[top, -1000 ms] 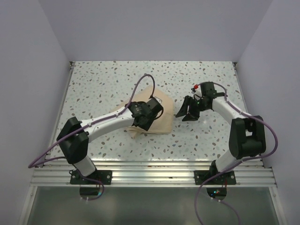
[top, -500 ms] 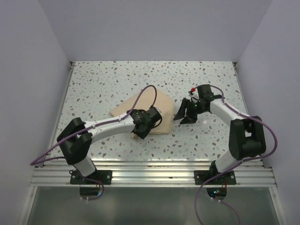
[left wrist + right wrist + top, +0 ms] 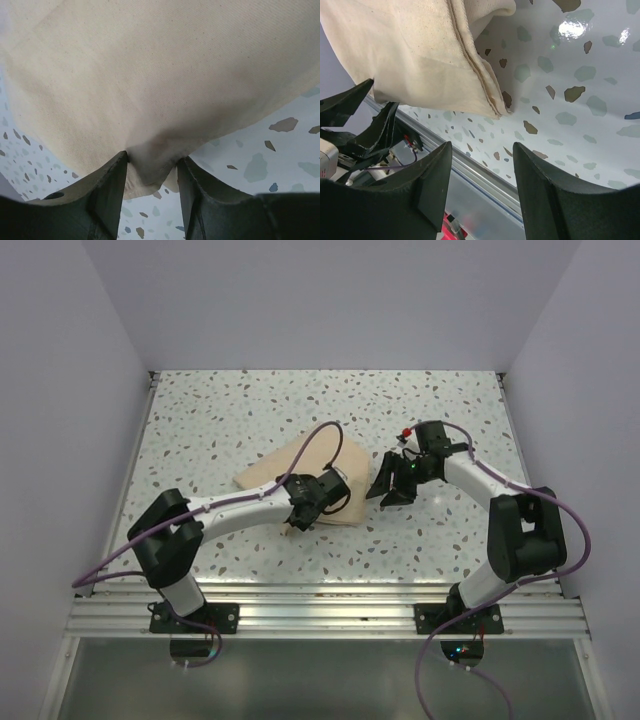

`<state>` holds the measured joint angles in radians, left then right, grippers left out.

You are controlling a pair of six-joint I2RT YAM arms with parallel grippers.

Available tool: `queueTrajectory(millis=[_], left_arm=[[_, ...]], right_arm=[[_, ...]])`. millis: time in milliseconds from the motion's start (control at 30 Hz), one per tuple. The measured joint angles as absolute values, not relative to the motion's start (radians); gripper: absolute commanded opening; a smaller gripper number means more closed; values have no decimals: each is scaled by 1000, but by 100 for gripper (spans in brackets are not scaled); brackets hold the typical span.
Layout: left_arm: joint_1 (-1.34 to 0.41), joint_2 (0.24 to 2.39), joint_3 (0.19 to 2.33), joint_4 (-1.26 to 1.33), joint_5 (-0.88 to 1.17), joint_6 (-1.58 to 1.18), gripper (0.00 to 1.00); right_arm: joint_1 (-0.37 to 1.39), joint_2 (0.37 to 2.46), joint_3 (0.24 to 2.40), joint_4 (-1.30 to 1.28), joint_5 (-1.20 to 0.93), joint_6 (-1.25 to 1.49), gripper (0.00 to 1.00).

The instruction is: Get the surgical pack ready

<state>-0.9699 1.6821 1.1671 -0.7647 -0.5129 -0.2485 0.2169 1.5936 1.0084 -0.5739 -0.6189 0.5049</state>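
Observation:
The surgical pack (image 3: 268, 471) is a tan folded cloth bundle lying mid-table; what it holds is hidden. My left gripper (image 3: 293, 521) is down at the bundle's near edge. In the left wrist view its fingers (image 3: 114, 172) stand apart, astride a raised hump of the tan cloth (image 3: 150, 75) that touches both tips of the left gripper (image 3: 152, 162). My right gripper (image 3: 386, 486) hovers just right of the bundle, open and empty. The right wrist view shows the bundle's layered edge (image 3: 420, 55) ahead of the right gripper (image 3: 482, 150), not touching it.
A metal rail (image 3: 320, 612) runs along the table's near edge, also seen beyond the right gripper as the rail (image 3: 470, 167). The left arm's purple cable (image 3: 322, 432) loops over the bundle. Grey walls close in the speckled table (image 3: 220, 410) on three sides.
The left gripper slid back over the bundle to its near edge and its jaws narrowed around a cloth fold. The right gripper drifted slightly left toward the bundle, still open.

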Motion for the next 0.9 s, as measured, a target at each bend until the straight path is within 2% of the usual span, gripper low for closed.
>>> queueTrajectory(millis=[200, 300, 400, 500, 600, 800, 900], left_arm=[[-977, 1693, 1170, -752, -525, -207, 46], [-978, 1708, 1175, -747, -521, -195, 42], [-981, 1717, 1179, -745, -514, -187, 32], [-985, 1724, 1185, -745, -506, -181, 12], [-986, 1724, 1188, -743, -506, -173, 2], [-985, 1724, 1195, -749, -508, -171, 0], [-985, 1724, 1197, -750, -509, -172, 0]], right_arm=[[217, 1594, 1006, -569, -619, 506, 56], [217, 1594, 1006, -567, -620, 506, 56], [217, 1594, 1006, -567, -619, 508, 55], [217, 1594, 1006, -567, -620, 511, 53], [222, 1594, 1006, -562, -623, 521, 45], [258, 1596, 1008, -513, -656, 579, 36], [296, 1601, 1018, -493, -667, 606, 28]])
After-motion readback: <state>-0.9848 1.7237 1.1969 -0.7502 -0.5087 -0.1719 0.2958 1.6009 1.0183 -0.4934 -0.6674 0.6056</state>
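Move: The cloth's folded near flap already lies between the left hand's open fingers, about 1 cm right and 1 cm below its hand point; the wrapped tray's middle is some 12 cm ahead and 3 cm right. The cloth's near-right corner lies about 14 cm to the left hand's right, level ahead, 3 cm lower. From the right hand that corner is roughly 4 cm left, 3 cm back and 4 cm below, the wrapped tray 8 cm ahead, 15 cm left. The left fingers close from half open and pinch the flap at the cloth's near edge, the hand easing about 1 cm right. Once they are shut, the right hand, still until then, sets off left over the cloth's right end towards the left hand, some 3.5 cm, rising about 1 cm, its fingers closing partway on nothing. ##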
